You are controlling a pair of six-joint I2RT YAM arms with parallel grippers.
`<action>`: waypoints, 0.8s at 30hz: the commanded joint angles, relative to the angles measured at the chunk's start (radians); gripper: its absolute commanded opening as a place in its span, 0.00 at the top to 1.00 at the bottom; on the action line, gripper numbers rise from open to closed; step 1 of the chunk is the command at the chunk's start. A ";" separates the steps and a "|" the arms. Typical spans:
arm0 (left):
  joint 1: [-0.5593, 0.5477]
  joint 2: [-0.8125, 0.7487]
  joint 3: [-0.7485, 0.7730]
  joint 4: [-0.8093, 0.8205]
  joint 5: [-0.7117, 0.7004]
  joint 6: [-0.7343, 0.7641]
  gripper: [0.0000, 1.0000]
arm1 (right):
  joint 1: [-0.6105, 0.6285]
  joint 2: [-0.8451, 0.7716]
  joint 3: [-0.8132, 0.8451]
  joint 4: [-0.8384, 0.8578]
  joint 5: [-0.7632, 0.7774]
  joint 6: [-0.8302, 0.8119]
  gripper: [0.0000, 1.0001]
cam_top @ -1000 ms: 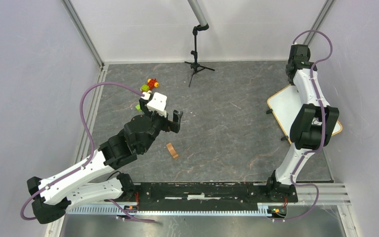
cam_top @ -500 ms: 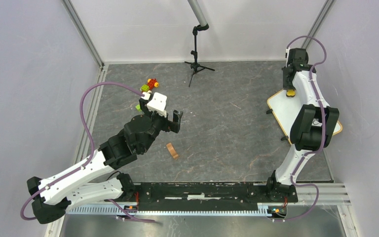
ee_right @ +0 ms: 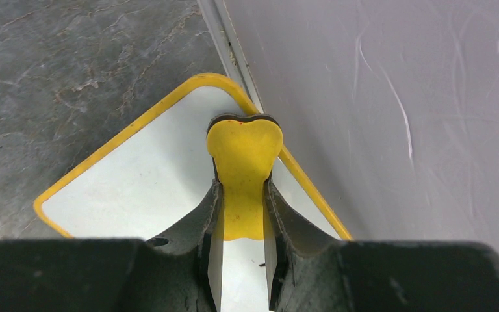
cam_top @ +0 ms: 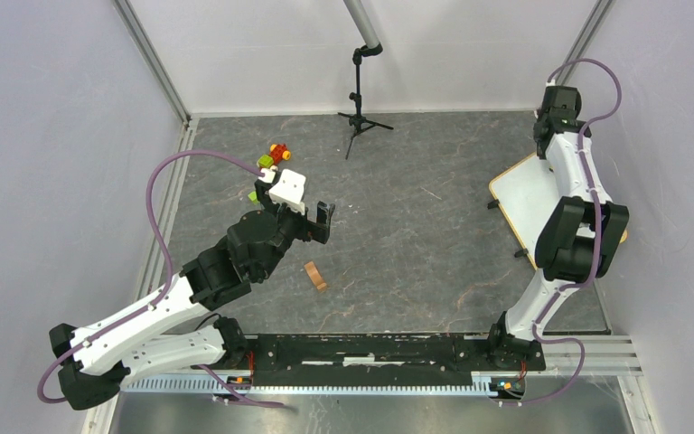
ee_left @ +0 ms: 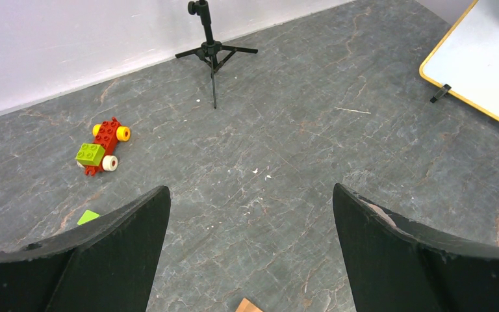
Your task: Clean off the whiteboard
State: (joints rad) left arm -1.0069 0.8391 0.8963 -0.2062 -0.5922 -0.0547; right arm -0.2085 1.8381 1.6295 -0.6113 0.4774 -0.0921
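Observation:
The whiteboard lies at the right of the floor, white with a yellow-tan frame, partly hidden by the right arm. In the right wrist view its far corner sits against the wall, and the part in view bears a small black mark. My right gripper is shut on a yellow eraser with a dark felt underside, held over the board's far corner. In the top view the right gripper is near the back right wall. My left gripper is open and empty above the floor, its black fingers wide apart. The board's edge shows at the left wrist view's top right.
A toy of red, green and yellow bricks lies at the back left. A small tan block lies on the floor near the left gripper. A black tripod stands at the back centre. Walls close in the left, back and right sides.
My right gripper with the eraser swung down over the board's far part, then back up and right toward the far corner by the wall. The left arm has not moved.

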 commanded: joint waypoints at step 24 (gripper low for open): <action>-0.005 -0.028 0.010 0.037 0.017 0.029 0.00 | 0.039 -0.274 -0.363 0.208 0.086 0.126 0.80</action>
State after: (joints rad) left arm -1.0069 0.8310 0.8963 -0.2062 -0.5735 -0.0551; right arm -0.1287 1.6581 1.3224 -0.4938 0.3935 -0.0170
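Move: The right hand already grips the yellow eraser near the whiteboard's far right corner; the middle of the whiteboard lies about 12 cm back, 2 cm to its right and 4 cm lower. The last writing is roughly 15 cm back and 8 cm right, the far left corner some 16 cm left, 6 cm back and 13 cm below. From the idle left hand, the whiteboard's middle is about 60 cm right, 8 cm ahead and 17 cm lower. The right hand sweeps the gripped eraser left and down over the whiteboard about 7 cm, then starts back up rightward. ##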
